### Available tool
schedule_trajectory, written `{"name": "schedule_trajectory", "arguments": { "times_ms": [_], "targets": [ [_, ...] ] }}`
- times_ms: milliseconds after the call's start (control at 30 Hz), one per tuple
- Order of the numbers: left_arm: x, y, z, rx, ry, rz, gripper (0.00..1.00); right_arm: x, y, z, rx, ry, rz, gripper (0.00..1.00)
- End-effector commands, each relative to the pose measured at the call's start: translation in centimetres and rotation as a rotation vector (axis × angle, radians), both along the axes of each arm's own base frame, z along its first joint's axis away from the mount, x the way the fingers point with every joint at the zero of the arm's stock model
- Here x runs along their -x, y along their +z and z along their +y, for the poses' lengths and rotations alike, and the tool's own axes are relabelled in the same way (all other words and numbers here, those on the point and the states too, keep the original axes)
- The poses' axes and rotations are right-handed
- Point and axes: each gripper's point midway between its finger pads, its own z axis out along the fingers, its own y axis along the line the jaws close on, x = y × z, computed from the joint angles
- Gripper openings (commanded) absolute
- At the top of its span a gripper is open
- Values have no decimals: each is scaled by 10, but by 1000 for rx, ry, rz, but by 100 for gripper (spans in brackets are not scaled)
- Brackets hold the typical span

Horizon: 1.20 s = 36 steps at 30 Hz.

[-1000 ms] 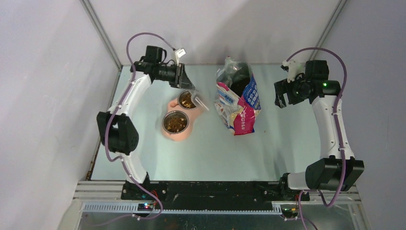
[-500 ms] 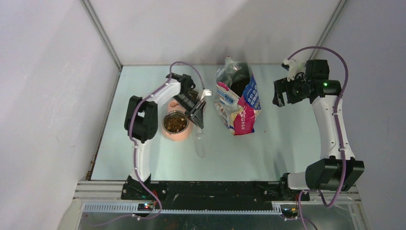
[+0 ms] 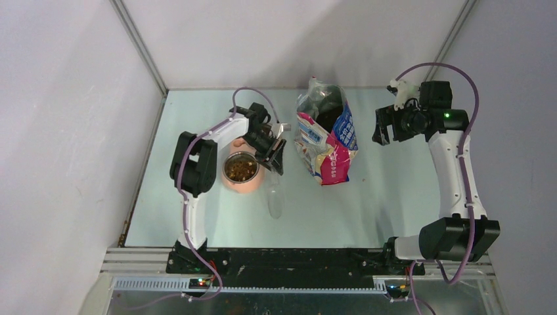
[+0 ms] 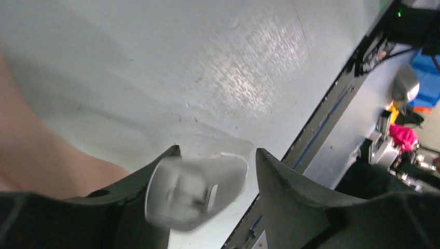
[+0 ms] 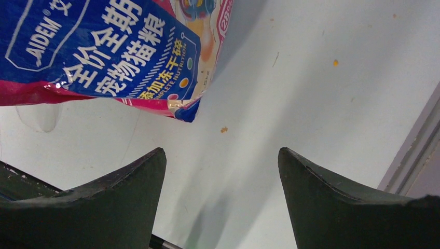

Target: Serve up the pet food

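Observation:
Dark-brown pet food (image 3: 240, 168) fills the near steel bowl of the pink double feeder (image 3: 244, 186); my left arm covers most of the far bowl. More kibble shows dark inside the open bag (image 3: 326, 149). My left gripper (image 3: 273, 156) hangs just right of the feeder with its jaws open. The translucent scoop (image 3: 275, 200) lies on the table in front of it. In the left wrist view the scoop handle (image 4: 197, 187) sits blurred between the open fingers of the left gripper (image 4: 217, 150), against one finger and apart from the other. My right gripper (image 3: 383, 128) is open and empty, right of the bag.
The cat food bag stands at the back middle of the table, leaning forward; its blue and pink corner (image 5: 104, 46) fills the upper left of the right wrist view, above the right gripper (image 5: 220, 150). A few crumbs (image 5: 223, 129) lie on the table. Metal frame rails border the table.
My left arm swung from the back of the feeder round to its right front, and the scoop came down onto the table. The right arm hardly moved.

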Motion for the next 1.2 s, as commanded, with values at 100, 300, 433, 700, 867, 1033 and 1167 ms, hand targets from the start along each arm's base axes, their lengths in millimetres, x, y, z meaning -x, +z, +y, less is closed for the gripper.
{"name": "schedule_trajectory", "arguments": {
  "times_ms": [100, 300, 433, 700, 867, 1033, 1167],
  "targets": [
    [-22, 31, -5, 3, 42, -148, 66, -17, 32, 7, -42, 18, -97, 82],
    [-19, 58, 1, 12, 38, -239, 69, -27, 50, 9, -50, 22, -139, 81],
    [-20, 87, 2, 27, 31, -296, 70, -36, 66, 12, -66, 22, -176, 82],
    [-53, 197, -6, 166, 86, -677, 73, -72, 120, 23, -34, 7, -339, 81],
    [-65, 274, -23, 395, 231, -894, 74, -112, 155, 49, 2, 19, -446, 81],
    [-51, 298, -50, 515, 261, -916, 74, -133, 154, 88, -12, 94, -451, 80],
    [-65, 293, -62, 449, 357, -923, 74, -142, 139, 114, -8, 148, -427, 80]
  ]
}}
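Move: The clear scoop lies in the left hand's loosening fingers, its middle about 6 cm back and 3 cm below. The food bag is about 5 cm ahead of this hand, 14 cm right, its middle 7 cm above; the far bowl is 8 cm ahead and 4 left, the near bowl 1 back and 10 left. From the right hand the bag is 3 cm ahead, 14 left and 8 below; the scoop is roughly 8 back, 28 left. The scoop's handle is freed as the left fingers open wider, edging just over 1 cm forward; then the left hand climbs nearly 30 cm, drifting forward and finally right towards the bag's mouth, fingers tipping up strongly. The right hand, wide open, swings up, forward and left, each 10 to 14 cm, to the mouth's far right side, tilting up. ##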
